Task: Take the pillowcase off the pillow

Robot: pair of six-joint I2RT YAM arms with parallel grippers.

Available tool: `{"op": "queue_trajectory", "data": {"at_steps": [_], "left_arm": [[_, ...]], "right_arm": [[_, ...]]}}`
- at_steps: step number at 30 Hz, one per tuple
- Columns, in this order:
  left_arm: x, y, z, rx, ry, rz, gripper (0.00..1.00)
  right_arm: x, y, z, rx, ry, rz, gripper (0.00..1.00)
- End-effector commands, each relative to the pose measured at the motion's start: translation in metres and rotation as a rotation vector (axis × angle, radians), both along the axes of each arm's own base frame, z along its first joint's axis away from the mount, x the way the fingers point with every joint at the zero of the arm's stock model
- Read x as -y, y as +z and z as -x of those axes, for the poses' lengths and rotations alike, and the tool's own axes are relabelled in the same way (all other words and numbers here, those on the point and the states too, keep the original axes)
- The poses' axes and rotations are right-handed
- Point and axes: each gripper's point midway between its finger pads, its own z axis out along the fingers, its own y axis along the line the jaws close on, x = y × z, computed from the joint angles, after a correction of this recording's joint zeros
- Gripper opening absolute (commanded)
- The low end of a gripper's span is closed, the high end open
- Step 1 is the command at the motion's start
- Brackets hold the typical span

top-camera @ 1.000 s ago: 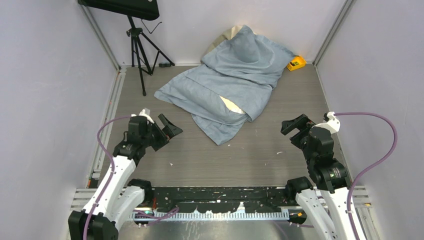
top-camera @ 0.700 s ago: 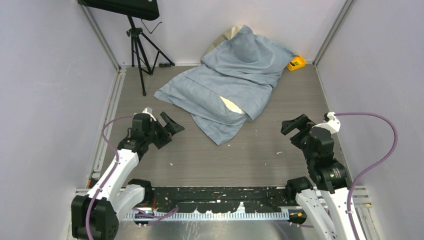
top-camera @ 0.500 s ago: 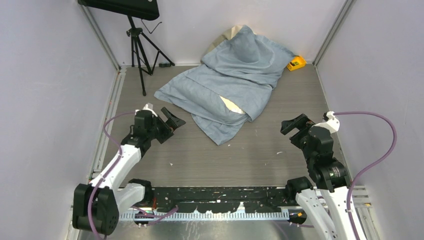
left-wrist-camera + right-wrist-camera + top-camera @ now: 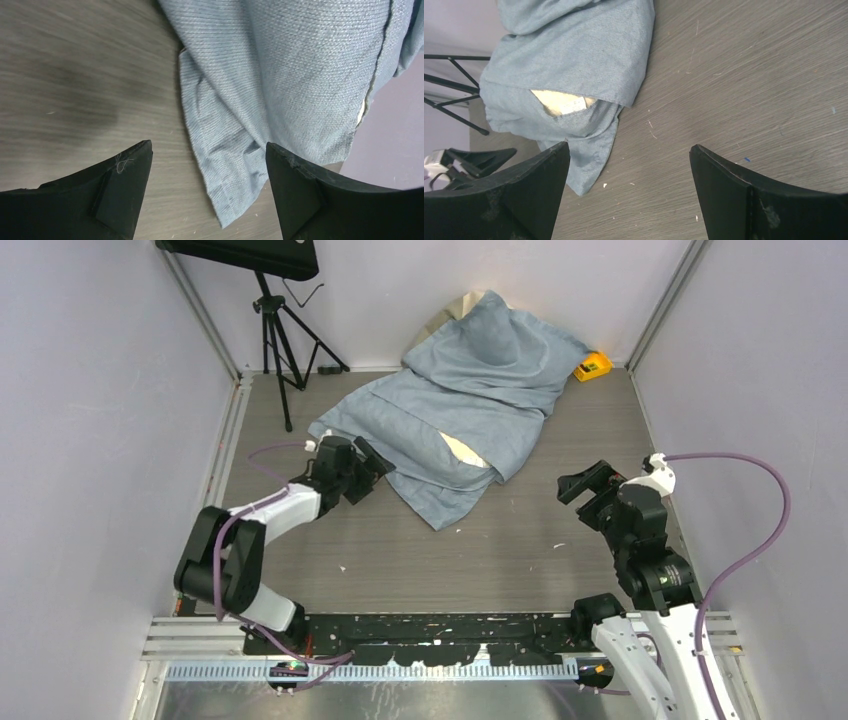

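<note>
The grey-blue pillowcase [image 4: 470, 390] lies wrinkled over the pillow, stretching from the back wall toward the middle of the floor. Cream pillow [image 4: 462, 450] shows through the open slit at the front, and a cream corner pokes out at the back. My left gripper [image 4: 375, 465] is open at the pillowcase's near-left edge. In the left wrist view the left gripper [image 4: 207, 145] hangs just above the loose pointed flap of the pillowcase [image 4: 280, 75]. My right gripper [image 4: 580, 495] is open, apart from the cloth. In the right wrist view, the right gripper [image 4: 630, 146] faces the pillowcase [image 4: 574, 55] and the exposed pillow [image 4: 555, 100].
A black tripod [image 4: 275, 330] stands at the back left under a dark panel. A small yellow object [image 4: 592, 366] lies at the back right corner. Pale walls close in both sides, with a metal rail [image 4: 215, 490] along the left floor edge.
My left arm has stretched forward and to the right, bringing its gripper from open floor to the pillowcase's edge, its jaws slightly narrower. The right arm has barely moved.
</note>
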Motion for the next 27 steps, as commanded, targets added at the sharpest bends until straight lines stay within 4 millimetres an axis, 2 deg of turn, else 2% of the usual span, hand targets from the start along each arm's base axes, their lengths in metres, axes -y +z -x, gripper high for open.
{"op": "queue_trajectory", "data": {"at_steps": [1, 6, 13, 14, 17, 19, 20, 23, 27], "left_arm": [[0.016, 0.001, -0.025, 0.016, 0.069, 0.043, 0.81], [0.023, -0.017, -0.052, 0.016, 0.126, 0.057, 0.69], [0.031, -0.038, -0.077, -0.009, 0.144, 0.057, 0.67], [0.032, -0.039, -0.080, -0.007, 0.141, 0.054, 0.63], [0.037, -0.041, -0.087, -0.003, 0.123, 0.053, 0.26], [0.038, -0.036, -0.092, 0.019, 0.096, 0.050, 0.05], [0.036, -0.031, -0.094, 0.036, 0.085, 0.039, 0.00], [0.025, -0.011, -0.088, 0.066, 0.047, -0.019, 0.00], [-0.001, 0.022, -0.059, 0.067, -0.005, -0.106, 0.00]], "right_arm": [[0.000, 0.034, 0.000, 0.097, -0.005, -0.030, 0.93], [0.001, 0.038, 0.005, 0.117, -0.010, -0.035, 0.93], [0.003, 0.043, 0.004, 0.120, -0.015, -0.032, 0.93], [0.003, 0.043, 0.004, 0.119, -0.016, -0.032, 0.93], [0.002, 0.041, 0.003, 0.113, -0.016, -0.034, 0.93], [0.001, 0.039, 0.001, 0.106, -0.014, -0.034, 0.93], [0.001, 0.037, 0.001, 0.101, -0.013, -0.033, 0.93], [-0.003, 0.033, -0.003, 0.080, 0.003, -0.033, 0.93], [-0.010, 0.027, -0.010, 0.036, 0.037, -0.034, 0.93]]}}
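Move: The left hand is going for the fold at the pillowcase's near-left edge, about 8 cm ahead of it, 4 cm to its right and 5 cm below. The pillowcase's near corner lies some 7 cm back and 14 cm to the right of this hand, while the bare patch of pillow is about 13 cm ahead and 20 cm right. From the right hand, the fold is roughly 19 cm ahead, 37 cm left and 20 cm down. The left hand reaches forward about 8 cm while sinking some 5 cm and easing nearly 4 cm right, bringing its widely open, slanting-down fingers around the fold at the pillowcase's near-left edge. Near the end of the reach the fingers shut almost fully and pinch the cloth between their tips, then the hand draws up and back about 1 cm, shifting slightly left, with the cloth still held. ##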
